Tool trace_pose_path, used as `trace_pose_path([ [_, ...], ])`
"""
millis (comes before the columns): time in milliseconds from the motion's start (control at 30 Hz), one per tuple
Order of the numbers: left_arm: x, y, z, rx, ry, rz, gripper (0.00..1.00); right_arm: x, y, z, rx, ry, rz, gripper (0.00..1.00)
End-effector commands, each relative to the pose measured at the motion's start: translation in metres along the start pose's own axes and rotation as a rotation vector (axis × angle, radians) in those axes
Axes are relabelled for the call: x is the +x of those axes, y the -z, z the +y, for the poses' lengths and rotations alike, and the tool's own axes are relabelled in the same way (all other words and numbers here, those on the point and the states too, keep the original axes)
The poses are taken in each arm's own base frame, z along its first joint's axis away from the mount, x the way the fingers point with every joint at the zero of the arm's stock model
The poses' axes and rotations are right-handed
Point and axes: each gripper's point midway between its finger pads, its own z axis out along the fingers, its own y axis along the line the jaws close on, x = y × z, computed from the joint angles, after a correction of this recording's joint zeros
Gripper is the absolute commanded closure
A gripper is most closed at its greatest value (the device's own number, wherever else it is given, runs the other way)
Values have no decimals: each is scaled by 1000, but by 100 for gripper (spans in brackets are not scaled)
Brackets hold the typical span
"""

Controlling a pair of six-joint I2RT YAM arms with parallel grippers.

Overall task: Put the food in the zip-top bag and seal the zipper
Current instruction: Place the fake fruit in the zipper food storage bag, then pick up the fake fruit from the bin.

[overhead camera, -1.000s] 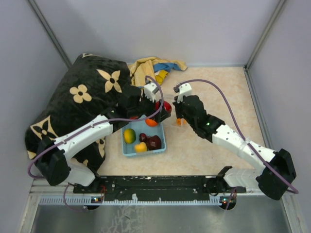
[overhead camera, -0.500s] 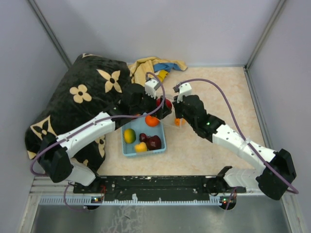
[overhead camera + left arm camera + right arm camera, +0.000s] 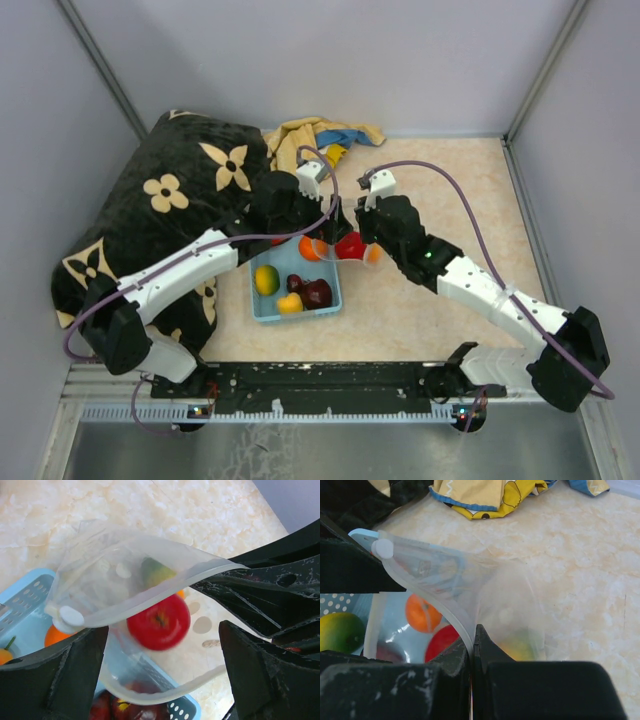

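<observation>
The clear zip-top bag (image 3: 95, 580) hangs open over the blue basket's right end. My right gripper (image 3: 472, 630) is shut on its whitish zipper strip (image 3: 432, 597) and holds the mouth up. My left gripper (image 3: 162, 630) is wide open above the mouth, and a blurred red apple (image 3: 158, 622) is falling below its fingers, inside the mouth. In the top view the apple (image 3: 349, 245) is between my left gripper (image 3: 328, 222) and my right gripper (image 3: 362, 232). A yellow-green fruit (image 3: 155, 572) lies deep in the bag. An orange fruit (image 3: 312, 248), a yellow-green one (image 3: 266, 279), a yellow one (image 3: 290, 303) and maroon ones (image 3: 316, 292) are in the basket.
The light-blue basket (image 3: 333, 300) stands at the table's middle, near the front. A black cushion with tan flowers (image 3: 190, 190) fills the left side. A crumpled yellow and blue cloth (image 3: 320, 135) lies at the back. Grey walls close in the table.
My left gripper held the red apple over the bag; its fingers have opened and the apple has dropped toward the bag's mouth. The right arm has barely moved.
</observation>
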Motion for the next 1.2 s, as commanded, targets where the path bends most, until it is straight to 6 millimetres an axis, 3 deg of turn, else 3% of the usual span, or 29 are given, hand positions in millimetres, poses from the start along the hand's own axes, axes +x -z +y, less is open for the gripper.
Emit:
trace_pose_path([
  [0,-21,7,-8,4,19,-50,2,-34,5,3,-13,-58,-103,99],
  [200,-31,22,-13,0,36,-49,2,-33,6,-3,15,-64,-107,99],
  [433,-16,56,-1,-95,81,21,1,-33,6,-9,42,-69,-116,99],
  [967,62,110,71,-467,188,284,4,-29,15,-21,76,-70,-121,99],
  [1167,99,118,89,-590,198,446,7,-26,16,-21,76,-75,-117,99],
])
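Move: The mango in the blue tray, apparently the next fruit, lies about 18 cm to the left hand's left, 7 cm back and some 14 cm below. The orange sits 8 cm left of that hand and about level with it, the plum 12 cm left and 8 cm back, both similarly low. From the right hand, the mango is roughly 24 cm left and 9 cm back. Open left hand leaves the bag mouth some 13 cm leftward, 5 cm back, finally dipping; right keeps its pinch. ##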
